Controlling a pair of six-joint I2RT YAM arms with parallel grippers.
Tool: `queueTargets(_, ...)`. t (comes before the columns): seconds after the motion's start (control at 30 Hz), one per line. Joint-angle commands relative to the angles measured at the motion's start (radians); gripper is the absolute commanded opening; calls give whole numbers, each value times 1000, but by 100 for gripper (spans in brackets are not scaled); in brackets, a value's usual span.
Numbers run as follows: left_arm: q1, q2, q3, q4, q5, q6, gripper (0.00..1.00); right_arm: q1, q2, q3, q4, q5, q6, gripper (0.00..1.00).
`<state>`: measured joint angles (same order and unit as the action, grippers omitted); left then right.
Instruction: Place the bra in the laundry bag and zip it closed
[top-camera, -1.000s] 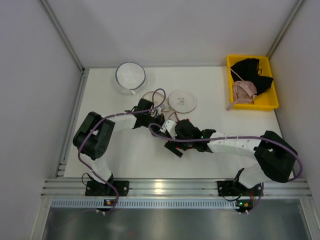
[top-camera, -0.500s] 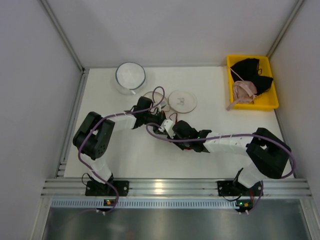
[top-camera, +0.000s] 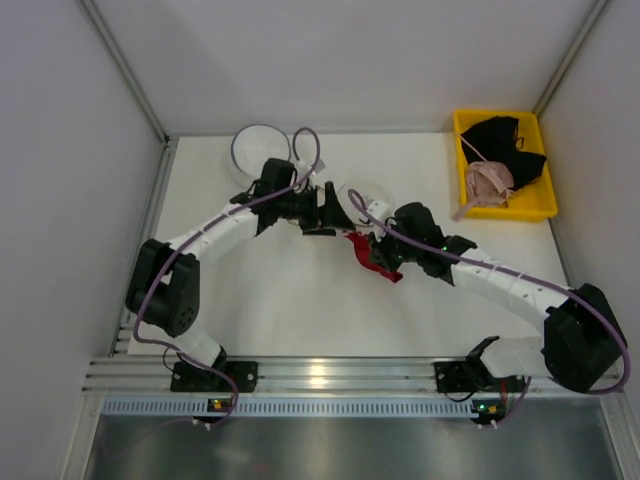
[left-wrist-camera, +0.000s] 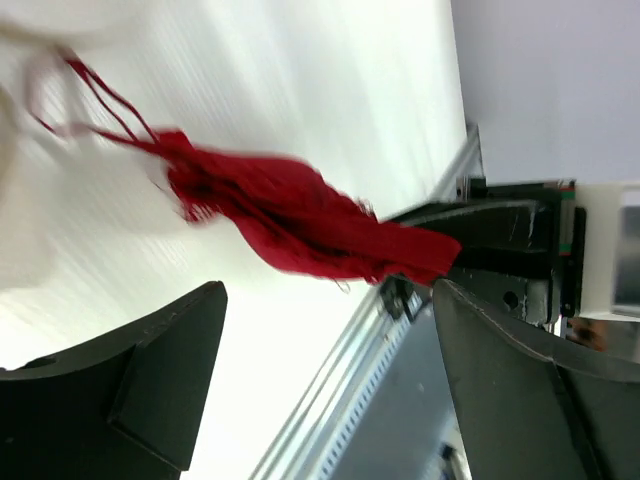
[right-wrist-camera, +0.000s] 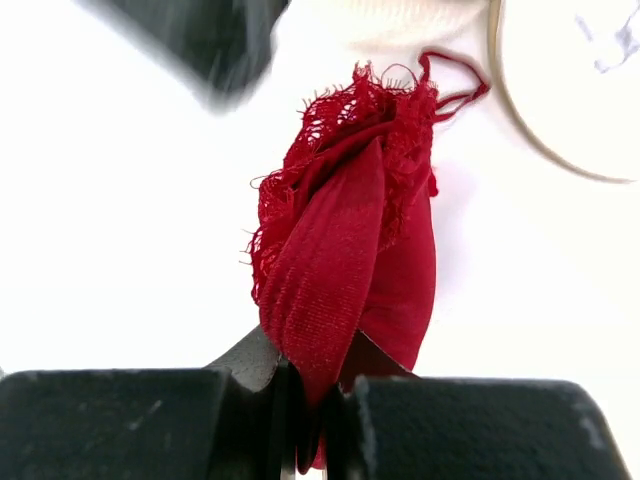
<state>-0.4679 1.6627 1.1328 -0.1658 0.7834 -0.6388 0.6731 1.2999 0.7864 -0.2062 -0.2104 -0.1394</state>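
The red lace bra (top-camera: 372, 260) hangs bunched from my right gripper (top-camera: 386, 248), which is shut on its band just above the table. The right wrist view shows the jaws (right-wrist-camera: 312, 405) pinching the bra (right-wrist-camera: 345, 230), its thin straps trailing towards a pale rim. My left gripper (top-camera: 336, 214) is open and empty, just left of the bra and facing it. In the left wrist view (left-wrist-camera: 330, 375) the bra (left-wrist-camera: 285, 215) stretches across ahead of its spread fingers (left-wrist-camera: 150, 385). The white mesh laundry bag (top-camera: 354, 191) lies just beyond both grippers, partly hidden; its rim shows in the right wrist view (right-wrist-camera: 525, 135).
A round mesh bag with a dark rim (top-camera: 258, 148) stands at the far left. A yellow bin (top-camera: 545, 205) at the far right holds a black garment (top-camera: 505, 135) and a pale pink bra (top-camera: 487, 182). Grey walls close in the table.
Both arms have reached away from the bases towards the laundry bag. My right gripper has carried the red bra, now hanging in view, up beside the bag. My left gripper swung right and opened.
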Motion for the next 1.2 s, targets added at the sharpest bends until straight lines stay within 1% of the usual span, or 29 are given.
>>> queueTargets(0.0,57,-78,108,-93,-148,116,89,-65,-51,71,-74,-155,-35,0)
queueTargets(0.1,110,-98,134,-110,-242,120,84,-150,-68,126,-133,-217,-39,0)
queueTargets(0.17,132,-100,151,-139,-291,162,81,-194,-68,184,-157,-268,-43,0)
queueTargets(0.2,147,-93,172,-156,-323,183,79,-239,-64,207,-176,-285,-43,0)
queueTargets(0.23,158,-89,177,-176,-357,217,75,-260,-60,253,-179,-306,-40,0)
queueTargets(0.27,169,-81,185,-187,-371,231,72,-279,-56,276,-183,-343,-31,0)
queueTargets(0.3,195,-57,194,-199,-378,243,70,-311,-47,299,-176,-359,-23,0)
queueTargets(0.33,208,-44,211,-208,-383,251,62,-326,-39,344,-170,-374,-11,0)
queueTargets(0.4,256,-3,222,-209,-383,255,57,-355,-12,387,-145,-423,35,0)
queueTargets(0.47,279,26,248,-209,-378,266,55,-366,15,445,-102,-466,81,0)
queueTargets(0.53,298,84,277,-213,-372,278,54,-369,60,500,-59,-475,125,0)
queueTargets(0.6,305,115,297,-227,-391,292,54,-371,94,534,-35,-488,133,0)
queueTargets(0.67,307,138,320,-227,-398,304,53,-372,147,585,-1,-513,187,0)
queueTargets(0.83,308,222,363,-230,-391,333,49,-371,268,678,63,-603,268,0)
queueTargets(0.93,308,261,369,-232,-375,343,46,-369,305,694,139,-626,305,0)
queueTargets(1.13,308,290,348,-235,-374,343,41,-365,358,729,197,-693,383,0)
queueTargets(1.17,308,295,346,-233,-368,344,40,-366,363,731,230,-720,403,0)
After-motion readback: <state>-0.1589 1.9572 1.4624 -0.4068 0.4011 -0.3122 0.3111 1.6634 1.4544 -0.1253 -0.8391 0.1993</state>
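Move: The open laundry bag lies about 17 cm ahead of the empty, wide-open left gripper, 8 cm to its left and 13 cm below. Its round lid is folded out some 14 cm to the right of the bag and 3 cm farther out; a second mesh bag stands about 15 cm beyond the bag and 16 cm to its left. From the right gripper, already holding the bra, the bag is roughly 21 cm ahead, 16 cm left and 8 cm below. Swing the left gripper away from the bra, about 16 cm forward and 15 cm left, in an arc that first climbs and then sinks to just above the laundry bag's left rim, tipping the fingers steeper down and half closing them. Meanwhile keep the bra pinched in the right gripper and lift it some 18 cm while reaching forward, rolling the fingers up until they point nearly level to the left. ##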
